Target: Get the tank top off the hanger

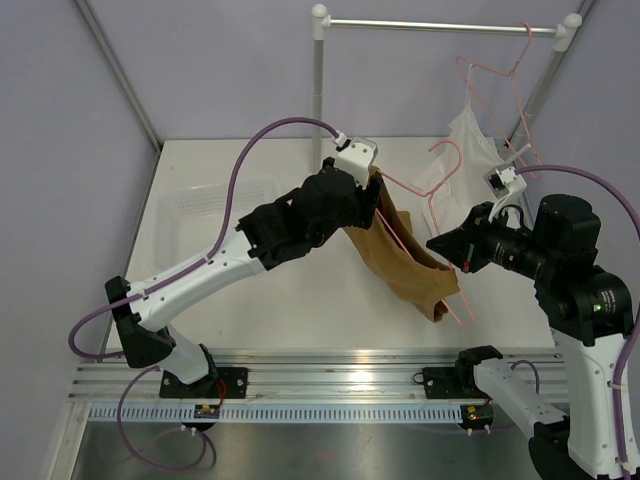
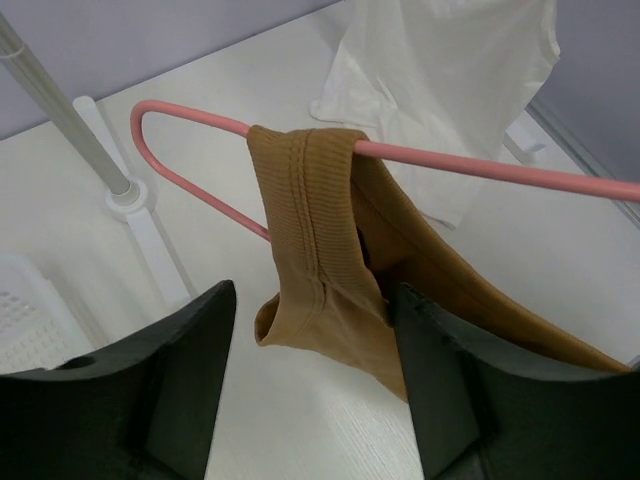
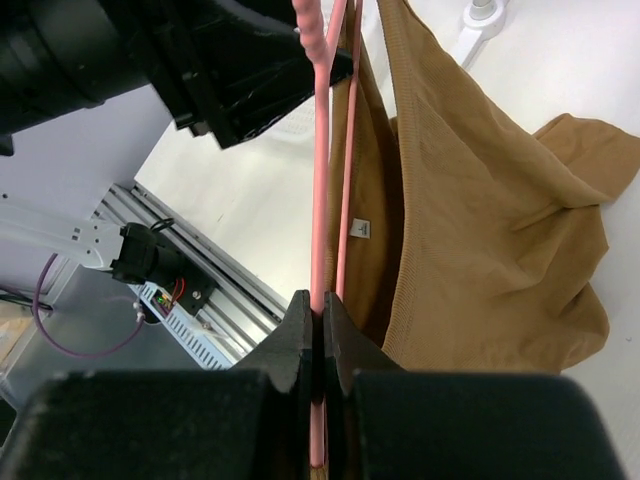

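The tan-brown tank top hangs on the pink wire hanger, which is tilted in the air over the table. My right gripper is shut on the hanger's wire, with the top's body bunched to its left. It shows in the top view at my right gripper. My left gripper is at the hanger's upper end. In the left wrist view one strap loops over the hanger wire and drops between my left gripper's open jaws, touching the right finger.
A second pink hanger with a sheer white top hangs from the rail at the back right. A clear plastic bin sits at the left of the table. The rail's post and foot stand beyond the strap.
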You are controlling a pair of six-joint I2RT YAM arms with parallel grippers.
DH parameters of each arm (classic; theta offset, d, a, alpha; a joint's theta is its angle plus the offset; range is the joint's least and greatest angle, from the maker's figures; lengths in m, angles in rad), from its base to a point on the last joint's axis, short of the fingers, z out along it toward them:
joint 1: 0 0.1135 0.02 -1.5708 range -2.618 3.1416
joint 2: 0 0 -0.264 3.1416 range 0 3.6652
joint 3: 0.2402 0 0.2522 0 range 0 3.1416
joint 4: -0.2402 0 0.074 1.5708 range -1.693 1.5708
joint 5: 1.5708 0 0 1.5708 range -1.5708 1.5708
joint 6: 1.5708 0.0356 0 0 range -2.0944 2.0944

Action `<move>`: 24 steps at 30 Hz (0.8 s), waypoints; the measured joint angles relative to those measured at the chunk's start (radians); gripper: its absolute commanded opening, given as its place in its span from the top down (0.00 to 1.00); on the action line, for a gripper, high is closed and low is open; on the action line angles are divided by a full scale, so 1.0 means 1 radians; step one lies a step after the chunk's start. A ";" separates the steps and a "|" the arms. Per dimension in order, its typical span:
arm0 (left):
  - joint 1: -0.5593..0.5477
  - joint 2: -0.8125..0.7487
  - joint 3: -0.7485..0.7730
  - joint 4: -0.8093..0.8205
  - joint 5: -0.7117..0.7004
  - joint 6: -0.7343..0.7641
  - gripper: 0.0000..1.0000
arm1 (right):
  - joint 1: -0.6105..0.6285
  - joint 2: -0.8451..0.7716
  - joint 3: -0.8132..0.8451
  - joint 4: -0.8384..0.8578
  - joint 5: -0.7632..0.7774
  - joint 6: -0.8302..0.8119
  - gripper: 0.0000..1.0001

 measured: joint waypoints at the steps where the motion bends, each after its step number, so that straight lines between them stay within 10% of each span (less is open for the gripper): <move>1: 0.006 0.002 0.000 0.001 0.000 0.000 0.43 | 0.000 -0.002 -0.002 0.000 -0.006 0.000 1.00; 8: 0.040 0.011 0.001 0.018 0.002 -0.012 1.00 | 0.000 -0.018 -0.018 0.000 -0.023 -0.001 1.00; 24: 0.302 -0.265 -0.272 -0.032 -0.064 -0.263 1.00 | 0.090 -0.111 -0.126 0.043 -0.140 -0.081 1.00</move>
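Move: The tank top's near shoulder strap, looped over the hanger's left end, stands almost between the left hand's open fingers, about 3 cm ahead, 1 cm right and 2 cm above. From that hand the hanger's hook is some 13 cm right and 6 cm ahead. The white basket lies about 28 cm left, 10 cm ahead and 33 cm down. From the right hand, which already grips the hanger, the strap is roughly 11 cm ahead, 10 cm left and slightly higher. Forward by 2 cm first, the left hand eases onto the strap and closes its wide-spread fingers, pinching the cloth. It then pulls the strap left, about 15 cm in all, speeding up with a little more forward travel while turning some 25 degrees counter-clockwise. The right hand keeps its grip on the hanger, drawing back over 4 cm, also drifting left and turning counter-clockwise. ##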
